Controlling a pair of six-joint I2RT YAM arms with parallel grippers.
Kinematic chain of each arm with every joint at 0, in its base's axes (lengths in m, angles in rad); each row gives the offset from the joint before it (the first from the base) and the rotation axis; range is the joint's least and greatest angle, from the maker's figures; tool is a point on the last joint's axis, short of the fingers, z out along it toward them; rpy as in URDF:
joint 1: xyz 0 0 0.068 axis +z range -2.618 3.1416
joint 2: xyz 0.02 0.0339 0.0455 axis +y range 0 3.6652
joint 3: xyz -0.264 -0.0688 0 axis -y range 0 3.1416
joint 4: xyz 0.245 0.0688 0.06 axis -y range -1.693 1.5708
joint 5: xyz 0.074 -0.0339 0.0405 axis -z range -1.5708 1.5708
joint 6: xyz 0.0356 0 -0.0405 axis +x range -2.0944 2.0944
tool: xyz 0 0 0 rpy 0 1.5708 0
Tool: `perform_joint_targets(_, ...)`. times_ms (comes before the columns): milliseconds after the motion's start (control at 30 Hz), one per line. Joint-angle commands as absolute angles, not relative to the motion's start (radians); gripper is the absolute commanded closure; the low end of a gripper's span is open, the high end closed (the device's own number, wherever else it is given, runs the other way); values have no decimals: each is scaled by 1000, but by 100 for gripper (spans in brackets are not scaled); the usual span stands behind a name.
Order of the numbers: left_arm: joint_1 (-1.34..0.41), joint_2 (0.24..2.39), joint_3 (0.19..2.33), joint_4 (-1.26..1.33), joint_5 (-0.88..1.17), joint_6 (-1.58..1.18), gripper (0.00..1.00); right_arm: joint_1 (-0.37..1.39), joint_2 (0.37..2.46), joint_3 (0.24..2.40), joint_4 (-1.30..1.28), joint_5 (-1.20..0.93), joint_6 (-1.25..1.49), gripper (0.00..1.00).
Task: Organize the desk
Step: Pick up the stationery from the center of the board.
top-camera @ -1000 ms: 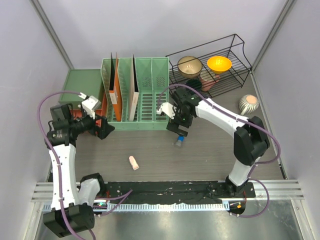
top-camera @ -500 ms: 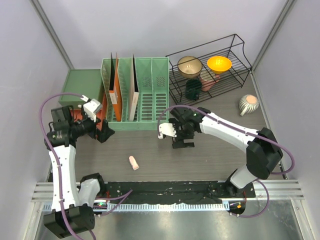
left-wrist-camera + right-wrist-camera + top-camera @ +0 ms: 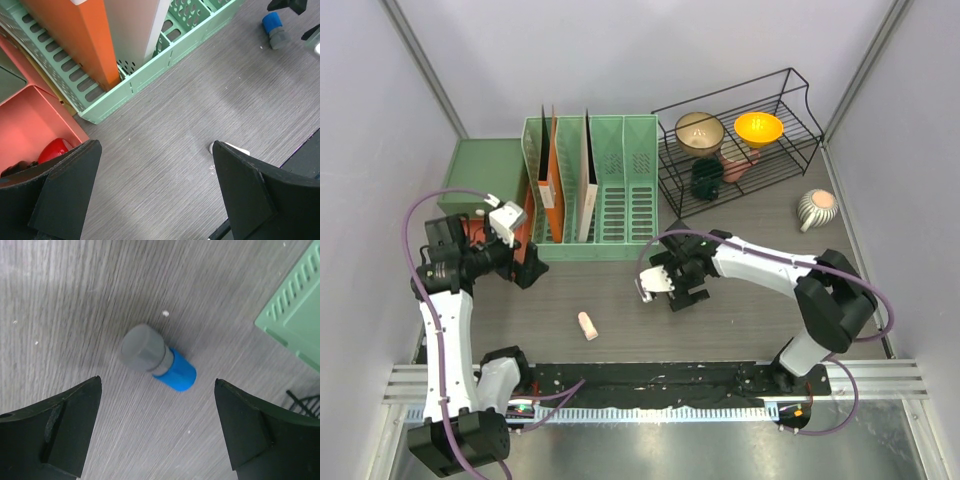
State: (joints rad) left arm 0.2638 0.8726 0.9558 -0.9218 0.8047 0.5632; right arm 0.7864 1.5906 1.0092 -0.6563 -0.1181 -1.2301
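Observation:
The desk [image 3: 750, 315] is a dark wood-grain top. A small cylinder, grey at one end and blue at the other [image 3: 157, 359], lies on its side on it, just ahead of my right gripper [image 3: 157, 382]. That gripper is open, its fingers standing wide to either side and touching nothing. In the top view my right gripper [image 3: 685, 292] covers the cylinder. My left gripper [image 3: 525, 263] hangs open over bare desk by the front left corner of the green file rack [image 3: 610, 200]. A small pale pink piece [image 3: 587, 325] lies near the front.
The file rack holds orange and white folders. Left of it are a green box [image 3: 485, 170] and a pink tray [image 3: 30, 125] with something red in it. A black wire rack [image 3: 740, 140] with bowls stands at the back right. A striped vase [image 3: 817, 207] sits beside it.
My right gripper has come away from the file rack's front toward the near side and dropped low over the cylinder. My left gripper has drawn slightly toward the near side and opened a little further.

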Motion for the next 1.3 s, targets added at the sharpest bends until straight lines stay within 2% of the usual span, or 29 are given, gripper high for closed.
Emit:
perform_joint_targets(0, 262, 867, 942, -905, 801, 588, 0, 793, 1637, 1029, -584, -158, -1289, 4)
perform_joint_targets(267, 262, 871, 922, -888, 796, 598, 0, 793, 1726, 1074, -592, -198, -1298, 14)
perform_joint_targets(500, 262, 851, 904, -881, 779, 617, 0, 793, 1784, 1138, -644, -212, -1266, 37)
perform_joint_targets(667, 262, 845, 905, -877, 781, 617, 0, 793, 1801, 1155, -683, -209, -1243, 47)
perform_joint_targets(800, 262, 848, 907, -881, 787, 617, 0, 793, 1802, 1175, -709, -219, -1200, 60)
perform_joint_targets(1033, 262, 862, 922, -949, 897, 664, 0, 795, 1747, 1215, -733, -306, -1114, 67)
perform_joint_targets(1267, 195, 862, 934, -979, 953, 660, 3, 795, 1680, 1342, -758, -471, -990, 67)
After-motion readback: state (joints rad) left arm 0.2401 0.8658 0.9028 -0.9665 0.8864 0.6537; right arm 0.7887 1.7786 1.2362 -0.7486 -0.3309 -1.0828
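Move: Right under the open right hand lies the stationery, a small grey bottle with a blue cap: about 2 cm ahead, 3 cm to the left and 3 cm below. From that hand the green rack's middle is roughly 20 cm ahead and 19 cm left, a few cm higher, and the small white tube some 20 cm left and 8 cm back, on the desk. From the left hand the bottle is about 28 cm right, 4 cm ahead and 20 cm down. Sinking and sliding left onto the bottle, about 3 cm each way, the right hand narrows its wide-open fingers until they pinch the grey body, with rising grip effort. It then draws slightly back, rises about 2 cm and heads left, tipping its fingertips back some 10 degrees. The open left hand sinks about 2 cm, then eases back and right. ##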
